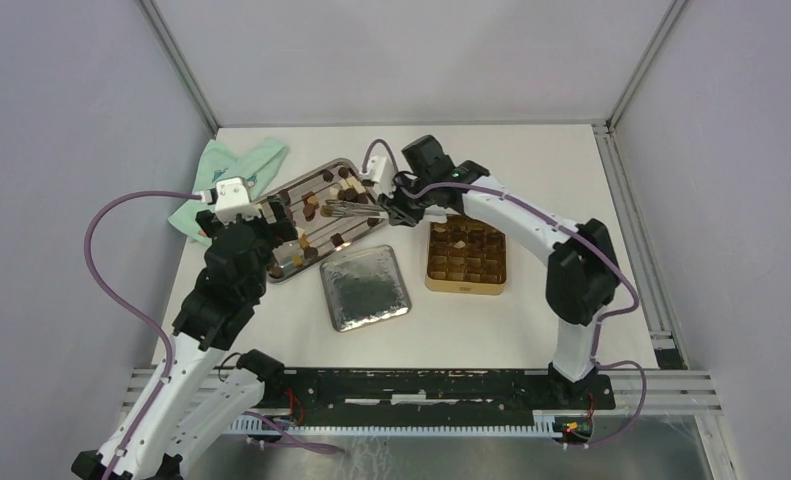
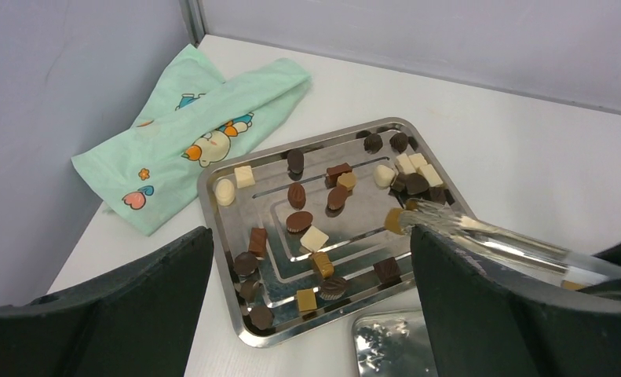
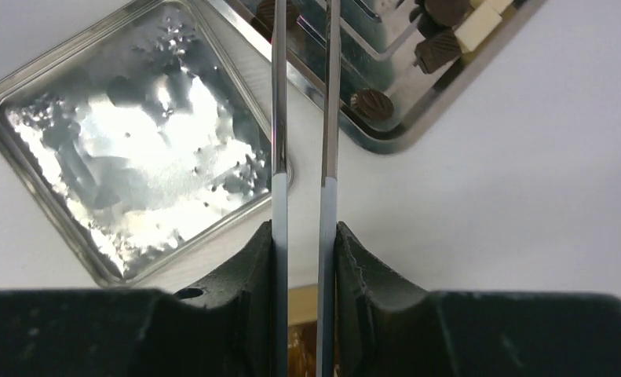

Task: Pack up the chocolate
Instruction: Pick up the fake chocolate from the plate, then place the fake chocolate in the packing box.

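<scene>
Many small chocolate pieces (image 2: 315,238), dark, light brown and cream, lie scattered in a steel tray (image 2: 213,206), which also shows in the top view (image 1: 293,270). My right gripper (image 1: 399,205) is shut on metal tongs (image 3: 279,149). The tongs reach left over the tray, and their tips (image 2: 410,217) touch a light brown piece (image 2: 392,222). I cannot tell if it is pinched. My left gripper (image 2: 311,314) is open and empty, high over the tray's left edge. The gold tin (image 1: 466,262) with grid cells stands to the right of the tray and holds a few pieces.
A silver lid (image 1: 366,288) lies inside-up in front of the tray, also in the right wrist view (image 3: 134,149). A green cartoon cloth (image 1: 233,178) lies at the back left (image 2: 189,137). Grey walls close in the table on three sides.
</scene>
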Motion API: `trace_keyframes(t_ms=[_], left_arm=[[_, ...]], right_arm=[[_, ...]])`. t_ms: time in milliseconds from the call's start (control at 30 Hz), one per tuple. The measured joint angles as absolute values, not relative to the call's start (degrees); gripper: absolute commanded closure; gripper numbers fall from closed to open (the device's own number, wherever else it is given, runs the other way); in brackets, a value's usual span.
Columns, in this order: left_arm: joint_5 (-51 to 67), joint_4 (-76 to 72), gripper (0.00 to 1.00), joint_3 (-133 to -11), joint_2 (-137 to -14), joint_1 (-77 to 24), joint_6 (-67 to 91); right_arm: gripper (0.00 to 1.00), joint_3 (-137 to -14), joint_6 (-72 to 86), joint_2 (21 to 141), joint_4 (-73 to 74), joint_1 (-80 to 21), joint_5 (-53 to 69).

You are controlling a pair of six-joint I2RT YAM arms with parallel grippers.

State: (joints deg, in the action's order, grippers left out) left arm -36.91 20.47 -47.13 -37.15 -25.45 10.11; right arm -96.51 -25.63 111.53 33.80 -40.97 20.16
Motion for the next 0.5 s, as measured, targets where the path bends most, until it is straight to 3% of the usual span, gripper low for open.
trace_keyframes(t_ms=[267, 500], left_arm=[[-36.9, 20.4, 0.0, -47.0, -36.9, -25.5, 10.1], [-36.3, 20.4, 0.0, -46.8, -36.6, -25.5, 10.1]], right_arm=[[1.0, -77.5, -29.6, 91.6, 29.2, -34.2, 27.2], [1.0, -61.2, -33.8, 73.7, 28.9, -21.5, 32.7]])
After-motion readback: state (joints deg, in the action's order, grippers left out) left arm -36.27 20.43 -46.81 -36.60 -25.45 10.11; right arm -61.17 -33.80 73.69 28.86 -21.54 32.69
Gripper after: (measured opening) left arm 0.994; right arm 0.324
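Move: The right hand already has the tongs, with a caramel-coloured chocolate held in their tips. The chocolate box lies about 15 cm to its right, some 4 cm back and 13 cm below. The chocolate tray's middle is roughly 17 cm left and 5 cm ahead, the empty silver tray about 7 cm left and 10 cm back, both some 14 cm lower. From the left hand, the box is around 41 cm right, 3 cm ahead and 27 cm below. Carry the tongs and their chocolate away from the chocolate tray with the right hand: sweep about 16 cm to the right and some 5 cm back, climbing about 5 cm early on and then levelling off, until the gripper is over the box. Keep the fingers shut on the tongs' handle and let the wrist tilt some 10 degrees. ##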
